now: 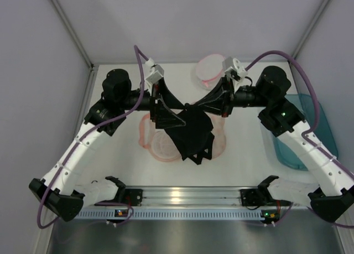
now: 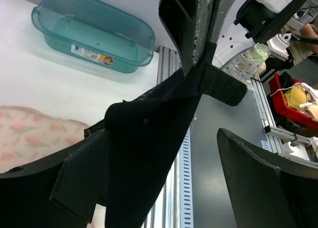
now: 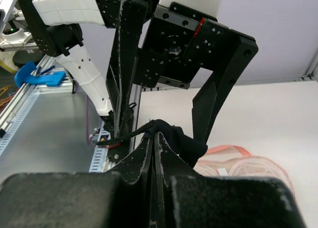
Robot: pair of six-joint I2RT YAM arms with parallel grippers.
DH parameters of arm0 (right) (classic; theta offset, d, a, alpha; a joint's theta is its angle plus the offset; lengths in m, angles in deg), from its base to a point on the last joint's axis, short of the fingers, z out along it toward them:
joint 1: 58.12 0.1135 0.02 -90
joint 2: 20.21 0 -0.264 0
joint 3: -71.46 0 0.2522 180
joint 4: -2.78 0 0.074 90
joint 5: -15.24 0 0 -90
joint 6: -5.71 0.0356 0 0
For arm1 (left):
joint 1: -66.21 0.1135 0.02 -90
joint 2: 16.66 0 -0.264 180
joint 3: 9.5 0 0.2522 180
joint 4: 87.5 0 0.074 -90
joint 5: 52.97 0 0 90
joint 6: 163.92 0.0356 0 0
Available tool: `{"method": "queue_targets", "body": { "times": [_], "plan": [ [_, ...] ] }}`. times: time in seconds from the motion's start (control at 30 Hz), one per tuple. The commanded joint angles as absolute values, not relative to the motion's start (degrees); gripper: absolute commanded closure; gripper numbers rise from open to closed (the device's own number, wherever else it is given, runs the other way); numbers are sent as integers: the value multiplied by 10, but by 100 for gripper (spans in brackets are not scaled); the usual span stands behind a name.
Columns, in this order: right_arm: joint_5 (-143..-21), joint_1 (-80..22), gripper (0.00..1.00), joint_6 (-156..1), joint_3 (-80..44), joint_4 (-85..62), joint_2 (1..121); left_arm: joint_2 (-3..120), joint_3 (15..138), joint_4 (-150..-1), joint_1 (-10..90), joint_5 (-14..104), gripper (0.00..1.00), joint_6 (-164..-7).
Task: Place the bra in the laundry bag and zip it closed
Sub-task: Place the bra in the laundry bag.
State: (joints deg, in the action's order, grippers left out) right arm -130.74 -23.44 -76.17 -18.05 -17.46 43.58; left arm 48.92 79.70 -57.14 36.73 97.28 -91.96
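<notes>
The black bra (image 1: 192,135) hangs limp above the cream, pink-speckled laundry bag (image 1: 156,148), which lies open and flat on the table. My right gripper (image 1: 191,106) is shut on the bra's top edge; in the right wrist view its tips (image 3: 159,137) pinch the bunched fabric (image 3: 191,144). My left gripper (image 1: 174,115) faces it, open, its fingers either side of the hanging cloth. In the left wrist view the bra (image 2: 144,153) drapes against the left finger (image 2: 39,188), clear of the other finger (image 2: 268,178). The bag (image 2: 30,133) shows below.
A small white pouch with a pink rim (image 1: 209,71) lies at the back of the table. A teal plastic tub (image 1: 301,133) stands at the right edge, also in the left wrist view as the teal tub (image 2: 94,34). A metal rail (image 1: 182,197) runs along the near edge.
</notes>
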Motion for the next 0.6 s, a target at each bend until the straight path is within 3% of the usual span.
{"method": "queue_targets", "body": {
  "times": [0.0,0.1,0.3,0.33,0.37,0.43,0.47,0.53,0.57],
  "plan": [
    [-1304,-218,100,-766,-201,-152,439,486,784,-602,364,991,7,-882],
    [-1304,-218,100,-766,-203,-148,442,479,781,-578,363,988,15,-856],
    [-1308,-218,100,-724,-202,-98,455,477,772,-573,362,992,56,-843],
    [-1308,-217,100,-717,-203,-95,457,478,774,-571,362,991,84,-841],
    [-1307,-216,100,-715,-207,-93,459,478,779,-567,363,974,99,-840],
    [-1290,-216,98,-716,-215,-104,468,492,815,-521,363,941,100,-821],
    [-1280,-217,92,-714,-215,-108,471,499,833,-499,363,915,100,-808],
    [-1265,-232,66,-663,-204,-77,475,514,866,-457,366,855,100,-777],
    [-1265,-244,38,-637,-194,-62,477,515,890,-457,378,844,100,-774]
  ]
}}
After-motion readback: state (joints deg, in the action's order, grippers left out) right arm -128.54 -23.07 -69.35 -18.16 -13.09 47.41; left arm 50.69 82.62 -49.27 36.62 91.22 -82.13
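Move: The left hand gapes around the bra, whose top, still pinched by the right fingers, is about 3 cm to its right, 1 cm ahead and 2 cm above. From the right hand the left fingers are about 3 cm to the left, 1 cm back and 2 cm below. Roughly 40 cm below the left hand and 12 cm ahead is the laundry bag; at table level the round bag is some 40 cm ahead and 12 cm right, the teal bin 12 cm ahead and 50 cm right. Sinking about 2 cm, the left hand shuts its wide-open fingers fully and pinches the bra just below the right hand's hold, then slides about 2 cm forward. The right hand, closed at first, drifts forward and left by 1 to 2 cm each and, once the left has gripped, spreads its fingers to nearly half open, letting go. ##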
